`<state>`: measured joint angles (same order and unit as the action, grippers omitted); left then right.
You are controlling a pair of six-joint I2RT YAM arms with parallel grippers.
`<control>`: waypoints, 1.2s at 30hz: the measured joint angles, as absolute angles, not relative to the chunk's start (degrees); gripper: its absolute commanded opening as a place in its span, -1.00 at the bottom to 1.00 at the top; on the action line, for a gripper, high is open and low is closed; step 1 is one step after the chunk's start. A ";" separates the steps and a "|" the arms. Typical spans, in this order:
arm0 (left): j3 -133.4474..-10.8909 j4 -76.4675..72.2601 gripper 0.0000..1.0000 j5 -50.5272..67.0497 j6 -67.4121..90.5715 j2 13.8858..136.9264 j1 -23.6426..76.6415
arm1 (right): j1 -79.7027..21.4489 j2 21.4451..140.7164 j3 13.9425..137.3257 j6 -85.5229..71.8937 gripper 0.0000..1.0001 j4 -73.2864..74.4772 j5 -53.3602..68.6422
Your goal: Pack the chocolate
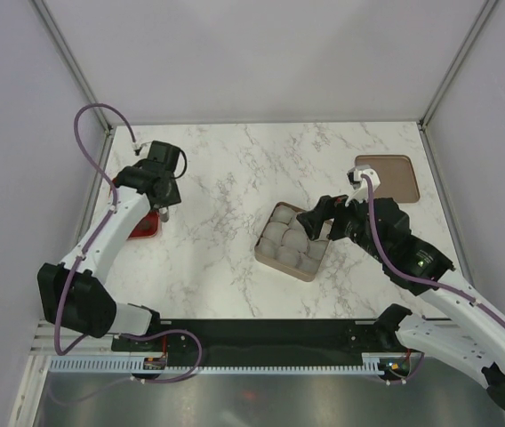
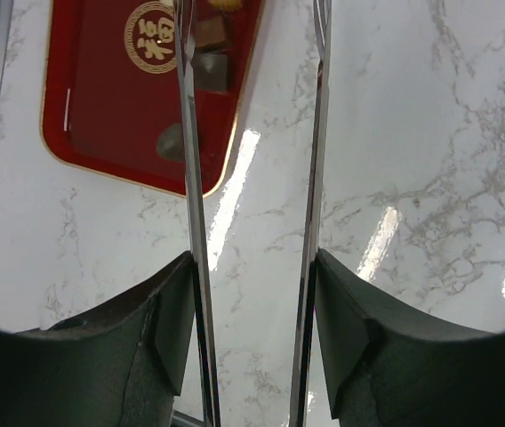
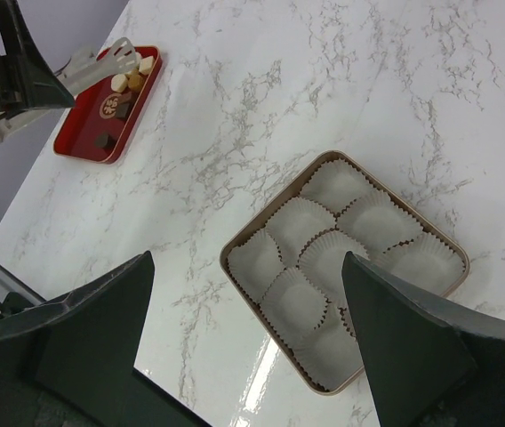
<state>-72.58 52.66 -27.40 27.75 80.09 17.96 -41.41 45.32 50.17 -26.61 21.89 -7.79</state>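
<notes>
The chocolate, pale pieces (image 3: 132, 76) and dark pieces (image 2: 212, 69), lies on a red tray (image 2: 101, 107) at the table's left. My left gripper (image 2: 252, 267) is part open around a pair of metal tongs (image 2: 190, 178). The tongs' blades reach over the tray's edge, and a pale piece (image 2: 226, 4) shows at their tips. Whether the tips pinch it I cannot tell. My right gripper (image 3: 248, 267) hangs open above the square tan box (image 3: 235, 276). Several white paper cups (image 3: 337, 187) fill the box, with no chocolate in them. In the top view the left gripper (image 1: 162, 200) hides most of the tray (image 1: 143, 227).
The box's brown lid (image 1: 388, 176) lies flat at the back right of the marble table. The box (image 1: 266, 233) sits mid-table under my right gripper (image 1: 319, 213). Enclosure walls stand to the left, right and back. A dark strip runs along the near edge.
</notes>
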 measured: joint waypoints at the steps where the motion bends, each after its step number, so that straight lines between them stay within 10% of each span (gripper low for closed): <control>1: -72.53 52.88 0.19 -27.51 27.70 79.64 16.60 | -41.41 45.32 50.17 -26.52 0.91 21.89 -7.57; 36: -62.81 50.72 0.11 -22.74 26.87 78.59 9.32 | -41.41 42.06 47.53 -25.26 0.92 21.52 -6.37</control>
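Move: The left gripper already holds the tongs. The brown chocolate by the red tray's right edge lies about 6 cm ahead, 9 cm left and some 13 cm below it. The white chocolates sit roughly 5 cm beyond that one and 3 cm farther left, the round dark chocolate about 6 cm nearer the base, and the gold disc around 4 cm to its left. From the right hand the brown chocolate is some 45 cm left and 15 cm ahead. Swing the left gripper about 4 cm left to carry the tongs over the red tray, then sink some 5 cm while drawing back around 3 cm, so the tips come down among the chocolates by its right side. Tip the wrist slightly steeper and keep the tongs pinched partly open. ##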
